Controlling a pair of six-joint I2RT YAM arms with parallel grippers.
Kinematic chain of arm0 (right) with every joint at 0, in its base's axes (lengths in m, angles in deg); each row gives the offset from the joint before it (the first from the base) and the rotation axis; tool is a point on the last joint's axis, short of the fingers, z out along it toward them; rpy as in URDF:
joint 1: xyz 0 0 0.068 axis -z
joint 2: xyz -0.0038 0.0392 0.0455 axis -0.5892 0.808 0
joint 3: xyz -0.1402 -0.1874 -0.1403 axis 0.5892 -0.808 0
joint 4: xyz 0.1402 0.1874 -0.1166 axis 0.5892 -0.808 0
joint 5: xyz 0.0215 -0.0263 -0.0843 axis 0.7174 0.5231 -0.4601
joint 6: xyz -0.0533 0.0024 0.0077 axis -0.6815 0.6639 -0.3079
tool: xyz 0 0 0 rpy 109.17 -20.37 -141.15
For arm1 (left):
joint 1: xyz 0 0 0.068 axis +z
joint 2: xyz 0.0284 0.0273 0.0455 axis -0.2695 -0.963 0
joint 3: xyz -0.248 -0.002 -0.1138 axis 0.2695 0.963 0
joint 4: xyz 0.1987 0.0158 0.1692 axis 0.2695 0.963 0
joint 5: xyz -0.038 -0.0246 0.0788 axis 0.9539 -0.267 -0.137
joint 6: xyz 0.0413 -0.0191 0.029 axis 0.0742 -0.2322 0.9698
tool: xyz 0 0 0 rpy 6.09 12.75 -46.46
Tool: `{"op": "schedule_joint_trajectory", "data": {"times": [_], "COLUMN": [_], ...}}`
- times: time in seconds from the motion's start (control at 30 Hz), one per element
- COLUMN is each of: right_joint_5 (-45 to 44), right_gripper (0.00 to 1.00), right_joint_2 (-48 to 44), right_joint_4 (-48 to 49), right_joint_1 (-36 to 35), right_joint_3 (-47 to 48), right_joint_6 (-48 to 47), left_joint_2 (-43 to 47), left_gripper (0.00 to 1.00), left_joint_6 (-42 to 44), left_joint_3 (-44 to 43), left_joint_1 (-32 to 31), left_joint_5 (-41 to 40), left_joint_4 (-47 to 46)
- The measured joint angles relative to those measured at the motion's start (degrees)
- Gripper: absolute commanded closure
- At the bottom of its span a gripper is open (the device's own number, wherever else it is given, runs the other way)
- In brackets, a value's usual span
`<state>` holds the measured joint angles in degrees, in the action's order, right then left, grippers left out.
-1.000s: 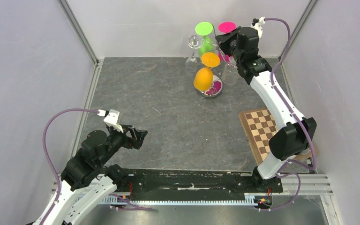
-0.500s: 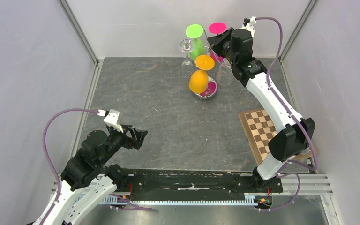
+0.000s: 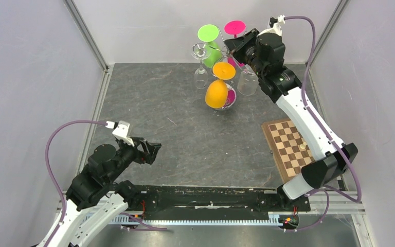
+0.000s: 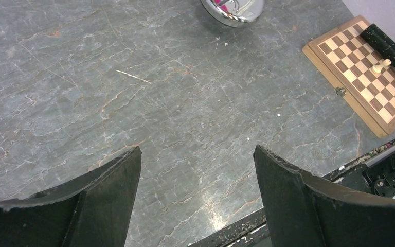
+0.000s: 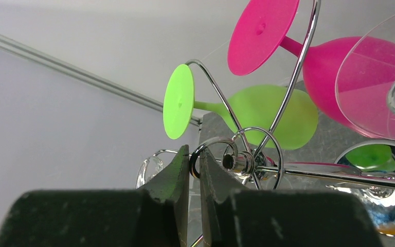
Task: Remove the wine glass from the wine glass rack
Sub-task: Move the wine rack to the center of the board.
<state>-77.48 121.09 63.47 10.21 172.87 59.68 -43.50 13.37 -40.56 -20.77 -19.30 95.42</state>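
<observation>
The chrome wine glass rack (image 3: 228, 57) hangs over the back of the table, its round base (image 3: 230, 101) lifted off the table. Upside down on its arms hang a green wine glass (image 3: 209, 34), a pink one (image 3: 235, 28), an orange one (image 3: 216, 94) and two clear ones (image 3: 200, 77). My right gripper (image 3: 236, 48) is at the rack's top. In the right wrist view this gripper (image 5: 194, 160) is shut on a curled wire arm (image 5: 213, 144) beside the hub, with the green glass (image 5: 267, 116) and pink glass (image 5: 329, 62) beyond. My left gripper (image 3: 151, 151) hangs open, far away at the near left.
A wooden chessboard (image 3: 288, 144) with a small piece on it lies at the right, under the right arm. It also shows in the left wrist view as the chessboard (image 4: 362, 72) at the upper right. Grey walls close in the back and both sides.
My right gripper has moved left with the rack's top in its grip, and the hanging glasses have shifted left with it. The left arm has not moved.
</observation>
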Motion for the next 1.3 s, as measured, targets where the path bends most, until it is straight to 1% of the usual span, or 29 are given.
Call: {"op": "schedule_joint_trajectory", "data": {"times": [0.2,0.7,1.0,1.3], "right_joint_5": [0.1,0.4,0.4,0.3], "right_gripper": [1.0,1.0,1.0,1.0], "right_joint_2": [-3.0,-12.1,-13.8,-16.3], "right_joint_4": [-2.2,-3.5,-4.4,-5.6], "right_joint_1": [-2.6,-7.7,-9.9,-10.6], "right_joint_3": [-0.5,-11.8,-14.8,-18.0], "right_joint_6": [-0.9,-2.5,-2.8,-3.1], "left_joint_2": [0.5,1.4,1.4,1.4], "left_gripper": [0.13,0.13,0.13,0.13], "left_joint_6": [0.0,0.0,0.0,0.0], "left_joint_3": [0.1,0.3,0.4,0.4], "left_joint_1": [0.0,0.0,0.0,0.0], "left_joint_5": [0.0,0.1,0.1,0.2], "left_joint_4": [0.0,0.0,0.0,0.0]}}
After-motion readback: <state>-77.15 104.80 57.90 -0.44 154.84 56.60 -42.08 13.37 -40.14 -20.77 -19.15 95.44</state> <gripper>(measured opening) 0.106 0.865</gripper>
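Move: The wine rack already hangs from the shut right fingers by its top ring; the board's centre, where it is being taken, lies about 10 cm back, 3 cm left and some 42 cm below that hand. On the rack, the orange glass is roughly 7 cm back and 2 cm left, the green one 7 cm ahead and 4 cm left, the pink one 6 cm ahead and 2 cm right, all some 12 cm lower. From the left hand, the centre is about 20 cm ahead, 17 cm right and 23 cm below. The wine rack is carried back by its top ring towards the board's centre, the right fingers keeping their pinch, for about 11 cm with a slight drift left. The right hand first rises about a centimetre, then sinks to end some 5 cm lower than it began, turning about 10 degrees counter-clockwise on the way. ##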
